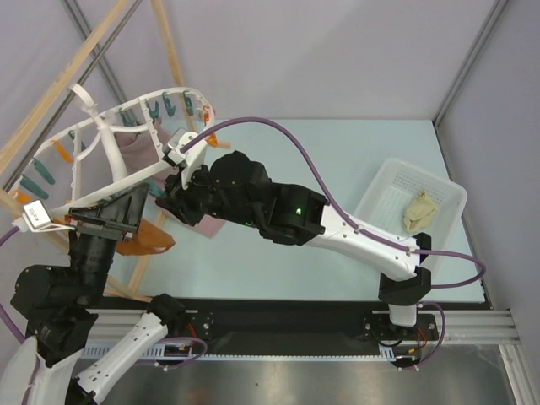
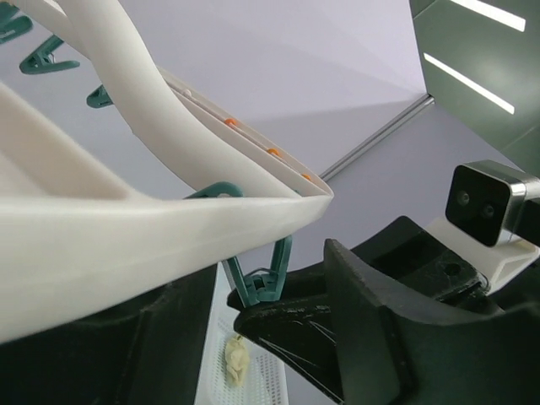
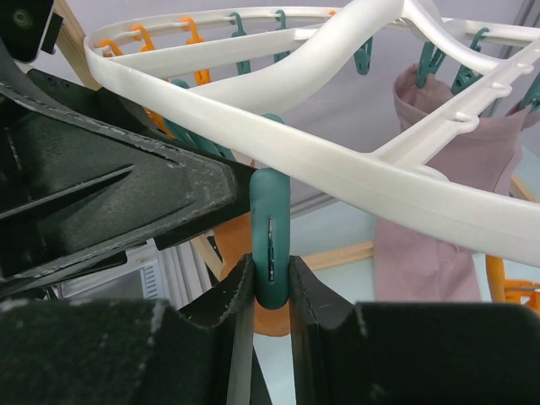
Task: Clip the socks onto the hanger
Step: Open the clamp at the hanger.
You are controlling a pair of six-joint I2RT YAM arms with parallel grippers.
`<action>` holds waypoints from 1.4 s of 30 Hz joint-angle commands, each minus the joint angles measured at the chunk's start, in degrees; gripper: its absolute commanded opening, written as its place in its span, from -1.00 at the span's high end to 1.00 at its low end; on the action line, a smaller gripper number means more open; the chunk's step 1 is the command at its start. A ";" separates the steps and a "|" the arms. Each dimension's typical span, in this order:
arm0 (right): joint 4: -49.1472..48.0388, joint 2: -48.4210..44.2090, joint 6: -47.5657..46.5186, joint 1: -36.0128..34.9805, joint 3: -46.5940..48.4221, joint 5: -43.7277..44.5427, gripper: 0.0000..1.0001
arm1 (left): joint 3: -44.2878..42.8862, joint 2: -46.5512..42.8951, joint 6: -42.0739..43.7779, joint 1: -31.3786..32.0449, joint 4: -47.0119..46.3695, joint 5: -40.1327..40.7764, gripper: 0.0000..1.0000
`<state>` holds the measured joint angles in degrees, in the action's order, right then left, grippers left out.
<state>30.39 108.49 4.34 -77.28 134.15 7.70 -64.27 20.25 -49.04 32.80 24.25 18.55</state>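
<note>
The white oval hanger hangs at the upper left, rimmed with teal and orange pegs. My right gripper is shut on a teal peg that hangs under the hanger's rim. My left gripper sits just below the near rim with its jaws apart. In the left wrist view the white rim crosses above that gripper, and the same teal peg and a right finger show between its jaws. One cream sock lies in the basket, also seen far off as a small sock.
A white perforated basket stands at the right. A mauve cloth and an orange cloth hang from the hanger. Wooden poles carry it at the left. The right arm stretches across the table.
</note>
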 commanded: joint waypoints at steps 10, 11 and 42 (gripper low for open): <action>-0.25 -1.00 0.76 -0.07 3.05 -2.96 1.00 | -1.12 4.09 3.42 -0.28 -2.01 -2.81 -0.14; -0.25 -0.82 0.76 -0.16 3.14 -2.96 1.00 | -1.12 4.36 3.51 -0.28 -1.93 -2.90 -0.14; 0.28 -1.70 0.67 -0.33 1.13 -1.03 -0.29 | -0.86 6.12 4.65 -0.28 -1.66 0.79 1.00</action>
<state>30.70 108.49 4.93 -77.08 134.69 6.76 -64.10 24.67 -45.43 32.64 22.04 18.96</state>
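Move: The teal clamp hangs just ahead of the left fingers: about 3 cm forward, 1 cm right and 1 cm below the hand point. The hanger rim passes some 3 cm above the clamp. The orange sock is roughly 4 cm behind the left hand, 1 cm left and 9 cm lower; the pink sock is some 10 cm ahead, 3 cm left and 8 cm lower. The right fingers already grip the clamp's lower part, its middle about 1 cm left and 1 cm above them, level fore and aft. The left fingers pinch the clamp's two upper arms together just below the rim, after the open gripper eases about 2.5 cm forward and 1 cm right around them, then closes almost fully. The right hand holds the clamp's lower end still meanwhile and, only once the left has closed, opens its fingers in place and lets go. ##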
